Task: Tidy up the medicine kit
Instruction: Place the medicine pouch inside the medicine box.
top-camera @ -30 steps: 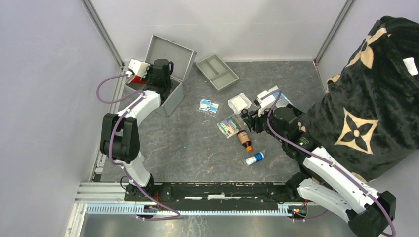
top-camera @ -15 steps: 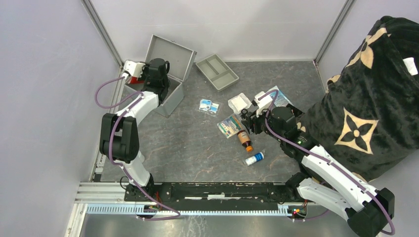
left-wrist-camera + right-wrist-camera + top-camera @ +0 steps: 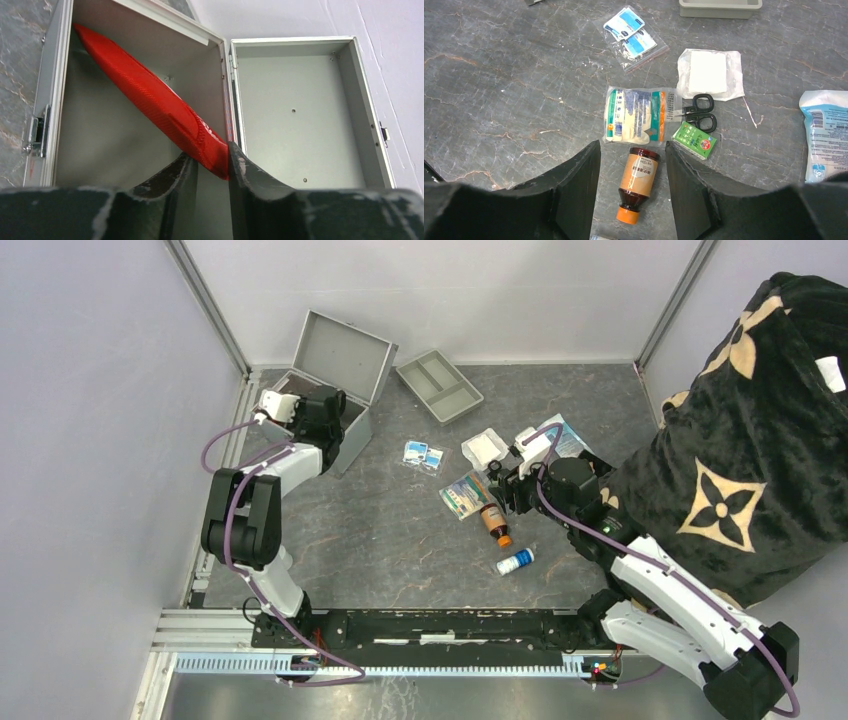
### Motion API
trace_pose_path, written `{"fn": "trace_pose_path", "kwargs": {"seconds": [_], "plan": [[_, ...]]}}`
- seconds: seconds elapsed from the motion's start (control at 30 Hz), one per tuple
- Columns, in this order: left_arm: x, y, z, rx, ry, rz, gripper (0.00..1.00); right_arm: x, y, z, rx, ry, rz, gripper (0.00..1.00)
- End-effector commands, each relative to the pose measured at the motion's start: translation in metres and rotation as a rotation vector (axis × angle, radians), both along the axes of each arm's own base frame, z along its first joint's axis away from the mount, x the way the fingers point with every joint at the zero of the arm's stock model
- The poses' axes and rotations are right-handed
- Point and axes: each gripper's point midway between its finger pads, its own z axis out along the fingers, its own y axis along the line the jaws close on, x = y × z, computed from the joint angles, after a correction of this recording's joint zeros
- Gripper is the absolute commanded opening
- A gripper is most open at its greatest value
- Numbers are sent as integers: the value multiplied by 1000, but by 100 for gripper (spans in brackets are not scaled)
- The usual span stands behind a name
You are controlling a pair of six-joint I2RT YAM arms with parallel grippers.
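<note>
The medicine kit (image 3: 349, 443), a silver-grey metal case, stands open at the back left with its lid (image 3: 345, 356) tipped back. In the left wrist view a flat red pouch (image 3: 150, 97) lies slantwise inside the kit (image 3: 110, 135). My left gripper (image 3: 210, 154) hangs over the case with its jaws parted. The pouch's near end still sits between the tips and leans on the right finger (image 3: 240, 167). My right gripper (image 3: 633, 146) is open above a brown bottle (image 3: 638, 175) with an orange cap, which lies on the table between the fingers.
A grey divided tray (image 3: 438, 386) lies behind the middle. Around the bottle lie a sachet bag (image 3: 423, 455), a gauze pack (image 3: 709, 72), a glove packet (image 3: 639, 115), scissors (image 3: 699, 111), a green box (image 3: 695, 140) and a small white vial (image 3: 515, 561). Black patterned cloth (image 3: 750, 440) fills the right.
My left gripper's jaws have begun to open around the red pouch's end, and the gripper has moved down into the case. The right gripper stayed in place over the bottle.
</note>
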Motion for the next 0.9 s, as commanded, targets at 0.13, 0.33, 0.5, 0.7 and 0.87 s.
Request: {"fn": "trace_pose_path", "kwargs": {"seconds": [0.13, 0.33, 0.5, 0.7, 0.87], "plan": [[-8, -7, 20, -136, -67, 3, 55, 0, 1, 7, 25, -29, 9, 57], [-5, -28, 21, -214, -56, -96, 77, -1, 4, 6, 33, -23, 21, 57], [-6, -48, 30, -263, -49, -193, 86, -1, 3, 5, 31, -21, 16, 57], [-25, -51, 50, -267, -32, -227, 94, 0, 4, 4, 37, -17, 11, 58], [-44, -44, 66, -231, -15, -224, 99, 1, 8, 3, 47, -5, 20, 58]]}}
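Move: The left fingers, already parting, still straddle the medicine pouch's end inside the medicine box; its middle lies about 8 cm left, 1 cm back and 5 cm below. The box's middle is some 6 cm back, 3 cm left and 8 cm below; its open lid rises about 9 cm ahead, 3 cm right. The grey tray sits roughly 21 cm right, 1 cm ahead, 15 cm below. From the right hand the pouch is about 38 cm left and 18 cm ahead, 8 cm lower. Left fingers open wide, releasing the pouch as the hand moves about 5 cm right, then back and up. ##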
